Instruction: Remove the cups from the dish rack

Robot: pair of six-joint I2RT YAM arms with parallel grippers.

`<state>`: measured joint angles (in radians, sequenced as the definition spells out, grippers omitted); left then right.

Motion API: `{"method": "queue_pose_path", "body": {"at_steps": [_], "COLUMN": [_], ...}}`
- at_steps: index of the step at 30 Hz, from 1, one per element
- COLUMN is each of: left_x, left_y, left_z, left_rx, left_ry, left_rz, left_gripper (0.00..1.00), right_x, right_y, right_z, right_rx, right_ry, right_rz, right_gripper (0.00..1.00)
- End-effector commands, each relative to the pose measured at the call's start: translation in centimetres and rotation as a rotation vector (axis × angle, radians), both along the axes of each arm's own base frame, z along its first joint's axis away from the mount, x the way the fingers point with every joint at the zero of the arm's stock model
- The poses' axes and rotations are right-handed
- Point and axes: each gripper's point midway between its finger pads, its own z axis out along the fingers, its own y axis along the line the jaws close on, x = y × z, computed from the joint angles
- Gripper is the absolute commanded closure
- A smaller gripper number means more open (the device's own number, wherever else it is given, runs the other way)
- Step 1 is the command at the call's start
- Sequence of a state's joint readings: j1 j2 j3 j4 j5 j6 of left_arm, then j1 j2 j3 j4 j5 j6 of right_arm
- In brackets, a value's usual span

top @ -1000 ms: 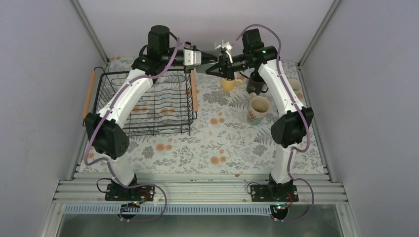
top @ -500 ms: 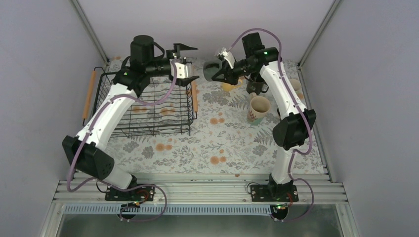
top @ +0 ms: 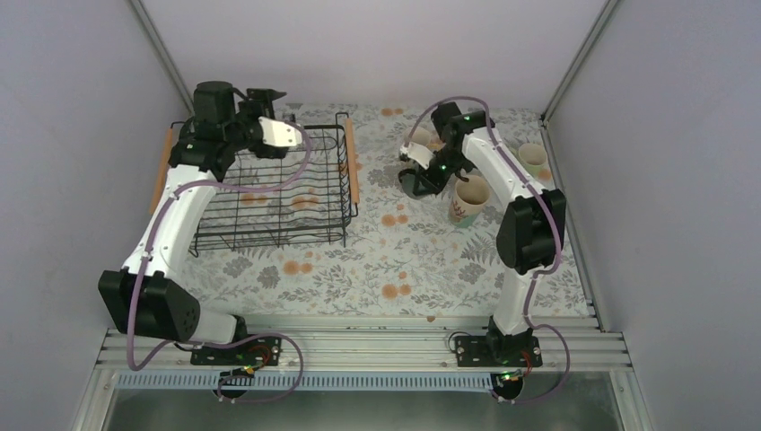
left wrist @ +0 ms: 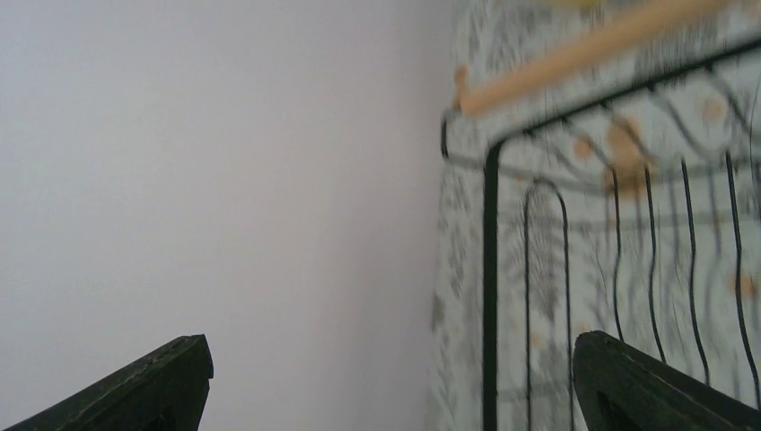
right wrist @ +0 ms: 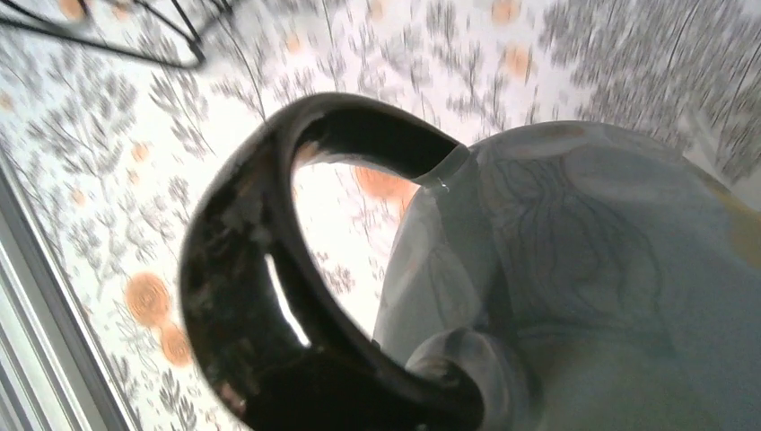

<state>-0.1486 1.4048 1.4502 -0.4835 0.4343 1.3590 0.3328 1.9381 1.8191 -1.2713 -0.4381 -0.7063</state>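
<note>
The black wire dish rack stands at the left with its wooden handles on either side; no cup shows inside it. My left gripper hovers open and empty over the rack's back edge; in the left wrist view its fingers are spread wide, with the rack wire and a handle beyond. My right gripper is shut on a grey-green mug with a dark handle, held low over the cloth. The mug fills the right wrist view.
A cream patterned mug stands just right of the held mug. A pale green mug sits by the right wall. Another pale mug shows behind the right wrist. Walls close off the back and both sides.
My left gripper let go of the mug and swung back left over the rack. My right gripper took the mug and carried it down and forward, beside the cream mug.
</note>
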Motion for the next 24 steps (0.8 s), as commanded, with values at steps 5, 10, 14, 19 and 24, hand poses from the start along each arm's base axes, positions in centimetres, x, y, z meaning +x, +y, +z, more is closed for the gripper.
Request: {"method": "queue_pose_path", "body": {"at_steps": [5,10,14,19,24], "left_x": [1.5,2.7,4.6,5.2,4.2], "left_y": [9.0,12.4,16.4,18.9,19.2], "left_z": [-2.6,-5.6,-5.9,-5.4,-2.6], "left_rx": [0.09,0.126,0.016,-0.12,-0.346], "left_ry": [-0.018,0.071,0.073,0.13,0.241], "left_rz": [0.258,0.424,0.715,0.872,0.793], "left_gripper": [0.0,0.0,0.0,0.0,0.0], "right_x": [-1.2,-2.4,-2.3,-2.1,-2.3], "right_y": [-1.4,-0.4,0.1,0.6,1.0], "right_z": [-2.6,-5.6,-8.1,-9.6,-10.9], "right_rx": [-0.145,-0.221,-0.293,-0.331,-0.367], "right_ry": [-0.004,0.056,0.069,0.081,0.091], "right_rz": [0.054,0.09,0.097,0.093,0.099], "right_gripper": [0.96,0.96,0.96,0.96,0.91]}}
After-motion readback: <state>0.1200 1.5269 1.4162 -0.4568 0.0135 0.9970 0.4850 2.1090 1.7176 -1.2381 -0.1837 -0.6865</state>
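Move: The right hand still holds the grey-green cup; the bare table where the cup is headed lies about 14 cm below, 3 cm back and 1 cm left. The yellow cup stands some 12 cm ahead and 1 cm right of the hand, the flowered cup 14 cm right and level with it, and the rack's right handle 14 cm left and 6 cm ahead. From the left hand that spot is roughly 31 cm right, 8 cm back and 32 cm below. Right lowers the still-gripped cup some 10 cm towards bare table, turning fingers downward; left withdraws 19 cm left. ##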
